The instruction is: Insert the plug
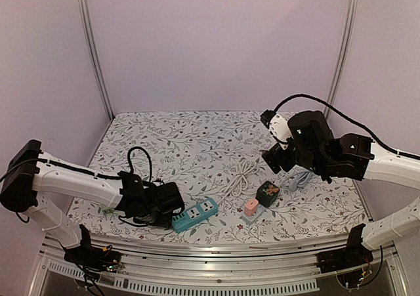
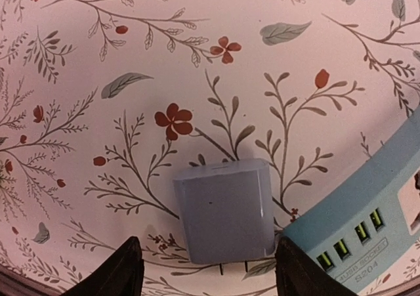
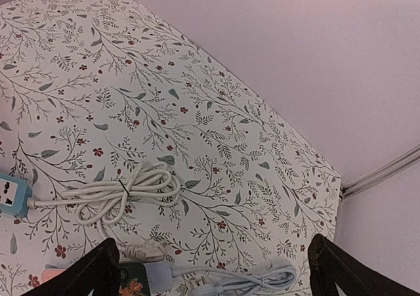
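Note:
The plug (image 2: 224, 209), a grey-blue block adapter, lies on the floral tablecloth with its two prongs pointing back toward the wrist. My left gripper (image 2: 209, 273) straddles it with its jaws open: the right finger (image 2: 298, 273) is almost against the plug's side, and the left finger (image 2: 121, 273) stands a little apart. The teal power strip (image 2: 367, 224) lies just right of the plug. From above, the left gripper (image 1: 167, 201) sits at the strip's (image 1: 195, 214) left end and hides the plug. My right gripper (image 1: 272, 158) hovers open and empty.
A coiled white cord (image 1: 239, 178) runs from the strip. A green floral adapter (image 1: 268, 191), a pink adapter (image 1: 251, 206) and a pale blue cable (image 3: 243, 283) lie under the right arm. A small green piece (image 1: 107, 211) sits near the left arm.

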You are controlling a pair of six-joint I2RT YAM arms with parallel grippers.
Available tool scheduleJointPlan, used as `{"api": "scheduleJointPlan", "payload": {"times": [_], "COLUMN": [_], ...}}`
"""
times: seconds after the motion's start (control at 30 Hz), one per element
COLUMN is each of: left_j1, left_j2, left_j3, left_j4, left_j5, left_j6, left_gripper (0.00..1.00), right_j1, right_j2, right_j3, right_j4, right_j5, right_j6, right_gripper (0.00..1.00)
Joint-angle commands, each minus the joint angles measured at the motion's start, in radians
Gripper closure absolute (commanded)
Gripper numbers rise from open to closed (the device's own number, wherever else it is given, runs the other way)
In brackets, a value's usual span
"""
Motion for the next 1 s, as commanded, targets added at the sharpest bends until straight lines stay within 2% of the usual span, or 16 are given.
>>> {"api": "scheduleJointPlan", "payload": {"times": [0.0, 0.17, 0.33, 0.53, 0.67, 0.77, 0.9, 0.97], "left_j1": [0.011, 0.015, 0.021, 0.021, 0.020, 0.021, 0.019, 0.016], "left_j2": [0.037, 0.056, 0.072, 0.091, 0.107, 0.117, 0.109, 0.088], "left_j3": [-0.008, -0.008, -0.011, -0.014, -0.018, -0.020, -0.023, -0.023], "left_j4": [0.048, 0.064, 0.075, 0.092, 0.110, 0.118, 0.114, 0.106], "left_j5": [-0.008, -0.008, -0.010, -0.005, -0.005, -0.003, -0.018, -0.044], "left_j6": [-0.012, -0.005, -0.008, -0.009, -0.014, -0.022, -0.018, -0.010], "left_gripper": [0.32, 0.34, 0.41, 0.42, 0.47, 0.57, 0.78, 0.84], "right_j1": [-0.005, -0.005, -0.004, -0.005, -0.006, -0.005, -0.004, -0.004], "right_j2": [0.018, 0.035, 0.036, 0.040, 0.043, 0.044, 0.044, 0.044], "right_j3": [0.030, 0.038, 0.042, 0.042, 0.043, 0.043, 0.044, 0.045], "right_j4": [-0.017, -0.025, -0.032, -0.032, -0.034, -0.036, -0.036, -0.038], "right_j5": [-0.013, -0.019, -0.022, -0.025, -0.025, -0.025, -0.026, -0.027], "right_j6": [0.016, 0.015, 0.019, 0.019, 0.020, 0.020, 0.023, 0.028], "right_gripper": [0.01, 0.01, 0.01, 0.01, 0.01, 0.01, 0.01, 0.01]}}
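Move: The left hand hangs open just over the blue-grey plug, whose middle lies about 2 cm ahead, 1 cm to its right and 2 cm below. The teal power strip's near end almost touches the plug; its middle is some 4 cm ahead and 9 cm right of this hand. A small green block sits about 14 cm left and 5 cm ahead. From the right hand the plug lies some 24 cm left, 9 cm back and 25 cm lower. Down over the blue-grey plug eases the left hand, sinking about 2 cm while drifting a centimetre or so forward and to the right to bring the plug centrally between its fingers. The wrist keeps its attitude. The fingers narrow slowly at first, then faster near the bottom, and pinch the plug by its two side faces. ##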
